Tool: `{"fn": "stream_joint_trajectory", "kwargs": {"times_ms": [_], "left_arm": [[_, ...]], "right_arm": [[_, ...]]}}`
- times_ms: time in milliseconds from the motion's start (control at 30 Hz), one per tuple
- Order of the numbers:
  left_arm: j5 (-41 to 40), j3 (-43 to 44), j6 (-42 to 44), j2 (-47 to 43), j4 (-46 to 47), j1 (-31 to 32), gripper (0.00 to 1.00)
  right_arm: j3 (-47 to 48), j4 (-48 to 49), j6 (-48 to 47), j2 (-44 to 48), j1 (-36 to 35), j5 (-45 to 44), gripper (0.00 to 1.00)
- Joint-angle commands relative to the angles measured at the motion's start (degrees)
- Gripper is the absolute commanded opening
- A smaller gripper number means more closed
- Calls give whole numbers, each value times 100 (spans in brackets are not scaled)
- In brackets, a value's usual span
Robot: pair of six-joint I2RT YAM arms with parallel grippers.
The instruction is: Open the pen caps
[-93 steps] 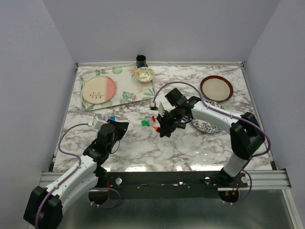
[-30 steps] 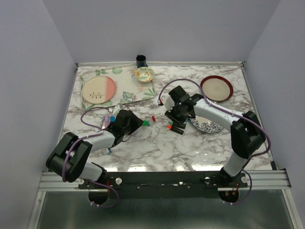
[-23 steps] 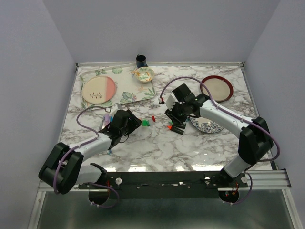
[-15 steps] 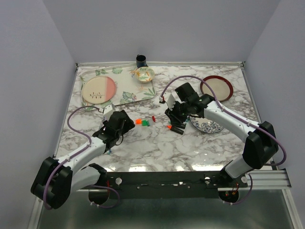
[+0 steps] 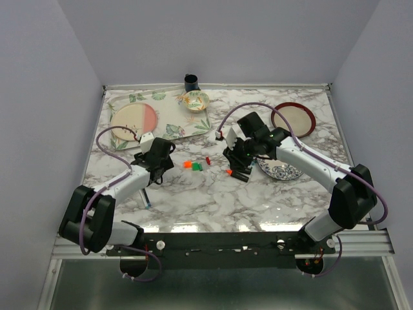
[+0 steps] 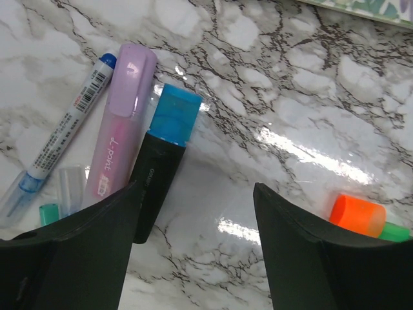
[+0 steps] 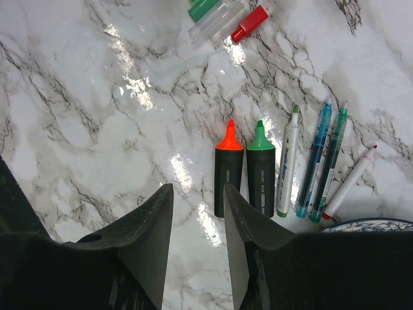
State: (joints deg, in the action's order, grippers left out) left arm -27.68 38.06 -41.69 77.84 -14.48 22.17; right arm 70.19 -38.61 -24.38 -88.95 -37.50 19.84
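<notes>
My left gripper (image 6: 193, 190) is open and empty over bare marble (image 6: 271, 77), also seen from above (image 5: 157, 159). In front of it lie a black highlighter with a blue cap (image 6: 174, 116), a pink highlighter with a purple cap (image 6: 132, 64) and a thin pen with a blue cap (image 6: 106, 61). A loose orange cap (image 6: 357, 216) (image 5: 186, 164) and a green cap (image 5: 196, 166) lie to its right. My right gripper (image 7: 197, 188) (image 5: 237, 161) is open and empty beside uncapped orange (image 7: 228, 168) and green (image 7: 261, 171) highlighters. A red cap (image 7: 250, 22) lies beyond.
Several uncapped thin pens (image 7: 316, 161) lie next to a blue patterned plate (image 5: 284, 172). A leafy mat (image 5: 181, 126) with a pink-and-cream plate (image 5: 133, 121), a small bowl (image 5: 195, 100), a dark cup (image 5: 191, 82) and a red-rimmed plate (image 5: 293, 119) stand at the back.
My left gripper has pulled back to the left from the green cap, and the orange cap now lies loose beside it. The right gripper has shifted across and risen a little.
</notes>
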Motion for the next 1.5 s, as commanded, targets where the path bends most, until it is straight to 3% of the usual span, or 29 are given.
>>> {"fn": "stream_joint_trajectory", "kwargs": {"times_ms": [0,567,767,1100,1300,1467], "left_arm": [[-194,429,416,581,-222,-99,72],[87,518,346,1031,-327,-249,70],[324,474,311,1093,-266,-257,59],[1044,158,241,970,198,-240,28],[2037,-482,-154,171,1138,-240,17],[2741,-1063,-576,-761,1983,-240,14]], "right_arm": [[-76,38,-84,-26,14,152,45],[-67,20,-93,-61,23,178,45],[-67,11,-84,-35,23,179,45],[-58,-6,-93,-9,41,292,45],[-76,-41,-111,-9,41,687,45],[-93,-103,-163,-9,41,1355,45]]}}
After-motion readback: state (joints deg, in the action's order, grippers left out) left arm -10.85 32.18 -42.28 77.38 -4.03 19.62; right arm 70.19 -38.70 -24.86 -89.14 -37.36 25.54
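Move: The blue-capped marker lies just under the left hand, about 3 cm ahead, 1 cm left and 3 cm below. The pink highlighter lies 3 cm to the left of the marker and 1 cm farther out, and the white pen some 7 cm to the marker's left and 1 cm nearer. The loose orange cap is about 3 cm ahead of the left hand and 12 cm to its right. From the right hand the marker is roughly 32 cm left, 4 cm ahead and 11 cm below. The left fingers pinch the black body of the blue-capped marker: the open hand eases down about 2.5 cm and slightly forward over the marker, then closes from both sides. Still gripping, the hand swings about 3 cm right and 2 cm back, away from the pink highlighter, rising just under 1 cm and rolling some 15 degrees, left side down. Late on, the empty right hand begins to drift back and left. ##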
